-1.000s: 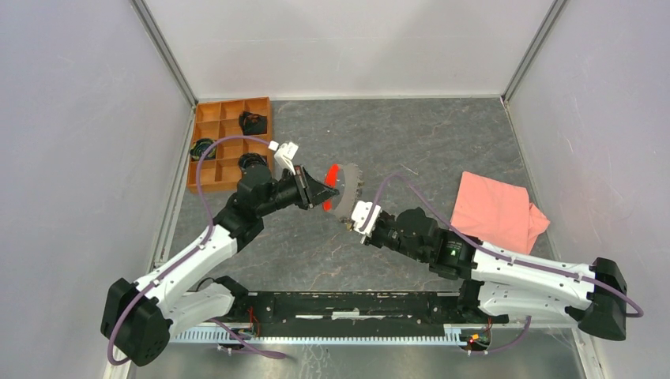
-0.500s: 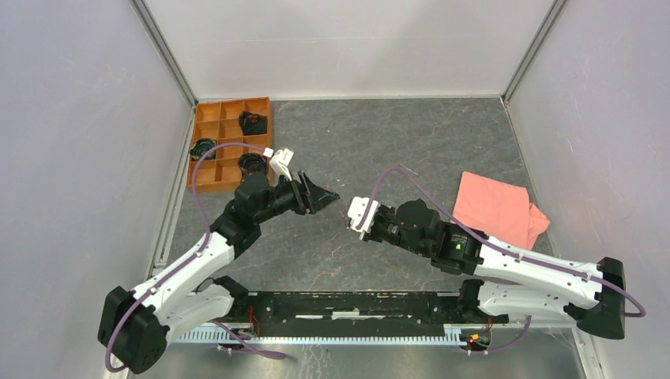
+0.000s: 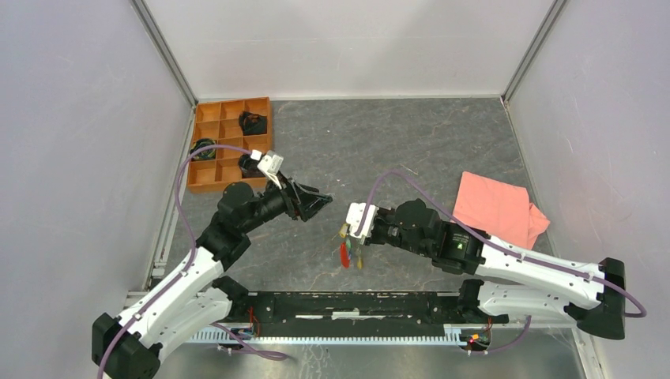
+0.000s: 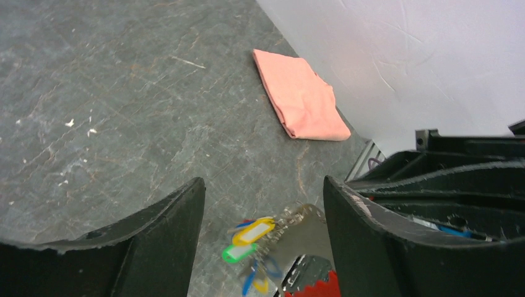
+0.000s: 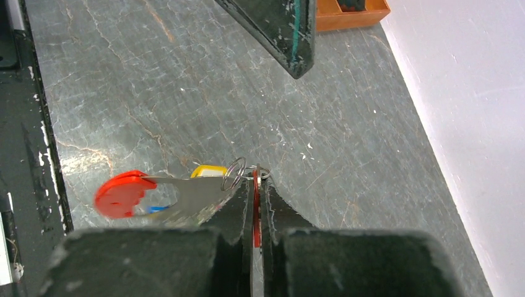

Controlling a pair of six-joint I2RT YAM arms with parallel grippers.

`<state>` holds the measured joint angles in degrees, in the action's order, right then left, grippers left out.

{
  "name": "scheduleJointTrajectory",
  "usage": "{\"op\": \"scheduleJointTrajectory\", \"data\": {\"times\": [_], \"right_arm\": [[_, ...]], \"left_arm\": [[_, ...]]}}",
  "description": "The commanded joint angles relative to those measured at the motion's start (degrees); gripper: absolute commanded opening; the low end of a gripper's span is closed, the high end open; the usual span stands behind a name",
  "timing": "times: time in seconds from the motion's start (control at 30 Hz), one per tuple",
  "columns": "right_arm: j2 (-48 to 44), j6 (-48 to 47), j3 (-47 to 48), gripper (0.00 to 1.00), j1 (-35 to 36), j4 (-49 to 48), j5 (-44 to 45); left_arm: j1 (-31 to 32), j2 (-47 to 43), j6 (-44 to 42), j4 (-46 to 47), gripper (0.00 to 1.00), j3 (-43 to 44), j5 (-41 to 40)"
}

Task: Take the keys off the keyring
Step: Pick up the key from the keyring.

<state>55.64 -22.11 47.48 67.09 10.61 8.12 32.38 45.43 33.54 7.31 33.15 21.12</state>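
My right gripper [image 5: 255,180] is shut on the red strap [image 5: 255,210] of the keyring, whose thin metal ring [image 5: 247,172] sits right at the fingertips. From the ring hang the keys [image 4: 254,238], with yellow, green and blue heads, and a flat metal piece with a red head [image 5: 119,193]. In the top view the bunch [image 3: 345,253] dangles just below the right gripper [image 3: 353,235], above the table. My left gripper [image 4: 263,185] is open and empty, up and left of the bunch, with the keys showing between its fingers [image 4: 155,241]. It also shows in the top view [image 3: 320,204].
An orange compartment tray [image 3: 229,142] with dark items stands at the back left. A folded pink cloth [image 3: 494,213] lies on the right of the grey table. White walls close in the left, back and right sides. A black rail [image 3: 355,304] runs along the near edge.
My left gripper has opened, let go of the bunch and drawn back slightly to the left. The right gripper still holds the strap and the keys have swung down beneath it.
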Motion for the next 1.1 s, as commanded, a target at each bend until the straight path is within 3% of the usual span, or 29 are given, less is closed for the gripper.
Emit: {"op": "scheduleJointTrajectory", "data": {"times": [0.0,0.2,0.37,0.67,1.07], "right_arm": [[-2.48,-2.55,3.82,0.01,0.12,-2.17,-3.81],[-3.55,-3.86,4.97,0.01,0.14,-0.18,-5.02],[-4.29,-4.43,4.72,0.01,0.19,-0.17,-7.9],[-5.53,-5.37,5.84,0.01,1.13,2.28,-9.64],[-7.84,-9.01,6.91,0.01,2.98,6.03,-11.96]], "left_arm": [[0.67,-3.53,-6.84,9.36,0.7,-2.73,5.32],[2.37,-7.82,-11.52,19.25,0.54,-7.47,10.05],[7.08,-6.71,-17.36,20.67,0.43,-7.89,11.91],[13.15,-4.6,-22.98,20.46,0.36,-7.35,9.63],[15.83,-4.4,-27.1,19.17,0.38,-6.87,8.26]]}}
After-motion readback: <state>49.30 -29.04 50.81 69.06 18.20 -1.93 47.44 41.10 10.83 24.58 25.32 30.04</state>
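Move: The metal ring at the right fingertips, with the key still pinched there, lies about 5 cm back, 6 cm to the right and 3 cm below the left hand; from the right hand it is only about 1 cm ahead, 1 cm left and 1 cm below. A yellow key tag hangs 9 cm back, 4 cm right and 6 cm below the left hand. The red handle is 16 cm back, 4 cm right and 8 cm below that same hand. Swinging back about 9 cm, with a shift to the right joining in partway, the left hand rises slightly and comes close to the ring at the right fingertips, tilting its fingers up some 30 degrees, turning them clockwise and closing them to about half their gap. The right hand keeps its pinch, drawing back and lifting while it turns a little counter-clockwise. ##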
